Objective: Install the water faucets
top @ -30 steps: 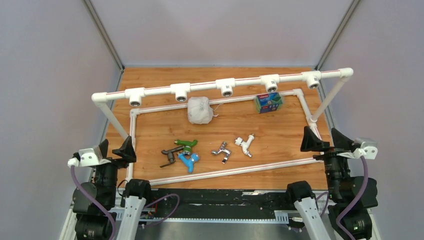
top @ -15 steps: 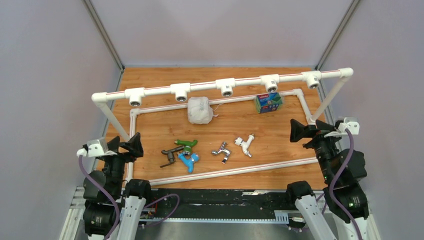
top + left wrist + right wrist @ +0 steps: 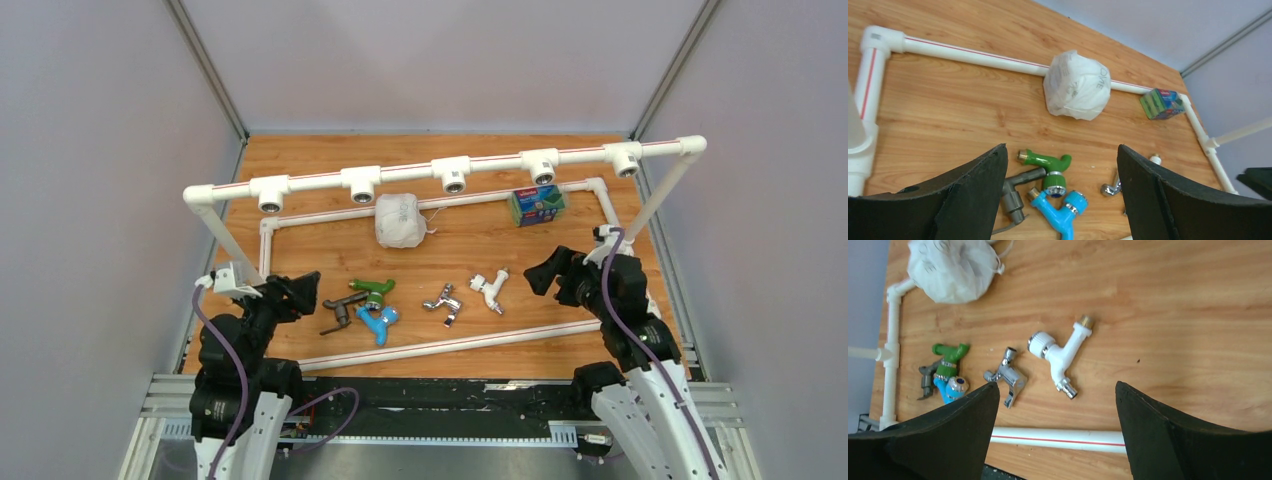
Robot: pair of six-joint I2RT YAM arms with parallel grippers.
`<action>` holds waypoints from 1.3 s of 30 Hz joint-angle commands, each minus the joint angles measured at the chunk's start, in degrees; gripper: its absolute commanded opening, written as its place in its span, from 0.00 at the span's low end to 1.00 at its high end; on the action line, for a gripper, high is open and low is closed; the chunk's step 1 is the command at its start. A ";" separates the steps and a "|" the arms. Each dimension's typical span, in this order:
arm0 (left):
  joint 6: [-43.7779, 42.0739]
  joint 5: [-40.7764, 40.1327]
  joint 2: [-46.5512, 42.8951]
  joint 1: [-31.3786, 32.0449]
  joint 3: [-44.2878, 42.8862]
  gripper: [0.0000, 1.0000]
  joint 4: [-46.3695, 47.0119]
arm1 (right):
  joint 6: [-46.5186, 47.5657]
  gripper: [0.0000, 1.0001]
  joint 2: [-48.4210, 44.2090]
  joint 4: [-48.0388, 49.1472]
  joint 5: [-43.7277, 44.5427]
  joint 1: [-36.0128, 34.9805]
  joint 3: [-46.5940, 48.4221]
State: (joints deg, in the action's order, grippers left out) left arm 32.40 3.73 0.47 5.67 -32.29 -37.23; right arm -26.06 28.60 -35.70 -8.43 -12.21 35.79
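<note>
Five faucets lie loose on the wooden table: green, blue and dark grey bunched together, chrome, and white. In the left wrist view the green, blue and grey faucets lie between my fingers. In the right wrist view the white and chrome faucets show. A raised white pipe rail carries several empty sockets. My left gripper is open, left of the grey faucet. My right gripper is open, right of the white faucet. Both are empty.
A white pipe frame lies flat around the faucets, with a sloped leg at the right. A crumpled white bag and a green sponge pack sit at the back. Grey walls stand on both sides.
Both arms have swung inward from the table's sides toward the faucets, the left to the right, the right to the left. Both grippers stay open. The faucets have not moved.
</note>
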 commanded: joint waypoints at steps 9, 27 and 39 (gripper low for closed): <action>14.52 17.97 3.38 0.65 11.54 0.87 12.35 | -8.83 0.68 6.20 13.11 -9.42 -1.15 -12.50; 16.46 18.34 22.03 7.15 13.92 0.87 25.27 | -5.49 0.72 37.22 13.20 22.65 -30.58 -0.64; 18.40 6.82 35.12 26.05 12.79 0.87 36.35 | -4.00 0.60 47.77 12.93 29.79 -34.55 3.23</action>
State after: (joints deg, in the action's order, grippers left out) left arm 49.91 14.98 31.20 27.59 -17.52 -8.03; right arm -31.70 74.30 -24.03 18.00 -46.09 36.42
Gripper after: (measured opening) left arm 0.870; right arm 0.620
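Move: From the right gripper, the white faucet lies about 8 cm left, 4 ahead and 17 below; the chrome faucet is about 10 cm left of the white one, 4 nearer. From the left gripper, that chrome faucet is some 26 cm right, 2 ahead, 23 below; on the way, at table height, lie green (10 right, 5 ahead), blue (12 right, 3 back) and grey (4 right, 1 ahead). Drop the right gripper about 15 cm while carrying it left to just behind the white faucet, tipping the fingers down, rolling the left side low and narrowing the opening by a third, still empty. Meanwhile bring the open left gripper some 13 cm right towards the chrome faucet and 10 cm down, turning clockwise and tipping down. ##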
